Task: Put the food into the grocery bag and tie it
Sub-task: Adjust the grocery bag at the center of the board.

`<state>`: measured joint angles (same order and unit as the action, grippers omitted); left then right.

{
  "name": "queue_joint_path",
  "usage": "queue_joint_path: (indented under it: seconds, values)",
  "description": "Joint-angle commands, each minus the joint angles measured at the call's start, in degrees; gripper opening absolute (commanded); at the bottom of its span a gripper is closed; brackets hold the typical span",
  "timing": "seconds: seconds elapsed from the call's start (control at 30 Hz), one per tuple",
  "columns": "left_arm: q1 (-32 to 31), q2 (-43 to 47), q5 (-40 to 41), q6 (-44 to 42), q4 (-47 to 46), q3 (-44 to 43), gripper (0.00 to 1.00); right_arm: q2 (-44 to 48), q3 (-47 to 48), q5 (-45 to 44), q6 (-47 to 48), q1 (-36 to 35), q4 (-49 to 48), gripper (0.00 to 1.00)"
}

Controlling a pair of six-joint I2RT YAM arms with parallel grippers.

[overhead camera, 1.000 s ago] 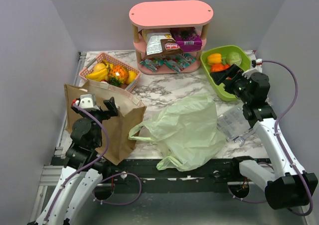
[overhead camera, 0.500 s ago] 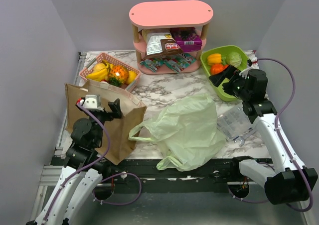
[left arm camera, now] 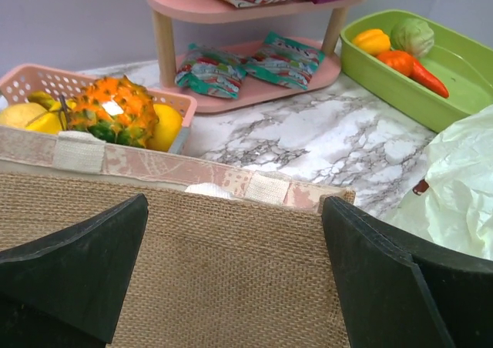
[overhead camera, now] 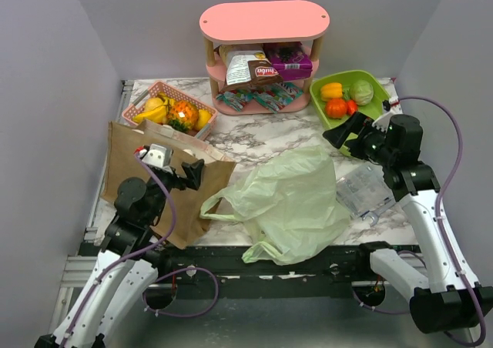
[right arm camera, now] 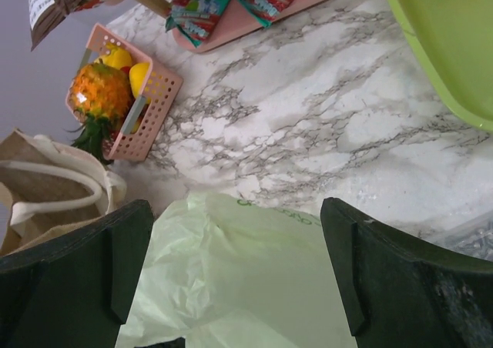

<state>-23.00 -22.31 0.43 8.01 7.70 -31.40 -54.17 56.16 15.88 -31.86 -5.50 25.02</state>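
The pale-green grocery bag (overhead camera: 291, 202) lies crumpled and flat on the marble table, its loop handles pointing left and toward the near edge. Food sits in three places: a chili (left arm camera: 428, 77), pepper, tomato and cabbage in the green tray (overhead camera: 368, 78), fruit in the pink basket (overhead camera: 139, 109), and snack packs on the pink shelf (overhead camera: 262, 67). My left gripper (overhead camera: 190, 174) hangs open over the brown burlap bag (left arm camera: 231, 279), holding nothing. My right gripper (overhead camera: 344, 138) is open above the grocery bag's far edge (right arm camera: 246, 286), just left of the tray, and it too is empty.
The brown burlap bag (overhead camera: 127, 152) stands at the near left, beside the pink basket (right arm camera: 150, 102). A clear plastic container (overhead camera: 360, 188) lies right of the grocery bag. Bare marble table (overhead camera: 254, 136) shows between shelf and bags.
My right gripper has drawn back from over the green tray, nearer, to the grocery bag's far edge. My left gripper has shifted right over the burlap bag.
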Motion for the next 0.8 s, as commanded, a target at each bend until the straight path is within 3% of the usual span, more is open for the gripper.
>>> queue_joint_path:
  seconds: [0.0,0.13,0.3,0.63,0.77]
  values:
    - [-0.36,-6.39,2.67,4.76,0.39,-3.80,0.98,1.92,0.63,3.74,1.52,0.14,5.88,1.00]
    - [-0.29,-14.86,6.40,5.85,5.28,-11.83,0.98,2.94,0.19,3.90,2.56,0.14,9.39,1.00]
    - [-0.37,-21.84,5.39,6.18,9.47,-19.25,0.98,4.81,-0.56,3.61,2.69,0.14,11.78,1.00]
    - [-0.54,-28.04,1.20,10.48,17.91,-28.89,0.94,4.95,-3.91,6.51,2.05,0.14,10.95,1.00]
    - [-0.69,-32.97,0.87,10.28,19.18,-27.23,0.94,4.01,-4.69,7.35,1.90,0.14,10.19,1.00]
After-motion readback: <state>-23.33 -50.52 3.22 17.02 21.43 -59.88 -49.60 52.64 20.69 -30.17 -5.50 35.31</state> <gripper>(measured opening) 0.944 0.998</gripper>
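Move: From the right hand the pale green grocery bag's middle lies about 14 cm left, 8 cm back and 22 cm below; the green tray is some 22 cm ahead and 9 cm right, the clear plastic box about 10 cm right and 2 cm back. From the left hand the same bag's middle is roughly 24 cm right and 1 cm back. The brown tote is only about 3 cm ahead and 8 cm left of that hand, the fruit basket 27 cm ahead and 12 cm left, all below. No touch can be made out. The right hand heads for the green bag, drawing back about 5 cm and then also sinking 4 cm, fingers wide open and tipping down a little. The left, open too, goes forward some 6 cm at the brown tote and, after a slight dip, climbs 5 cm, edging right and tilting its fingers down about 15 degrees. ##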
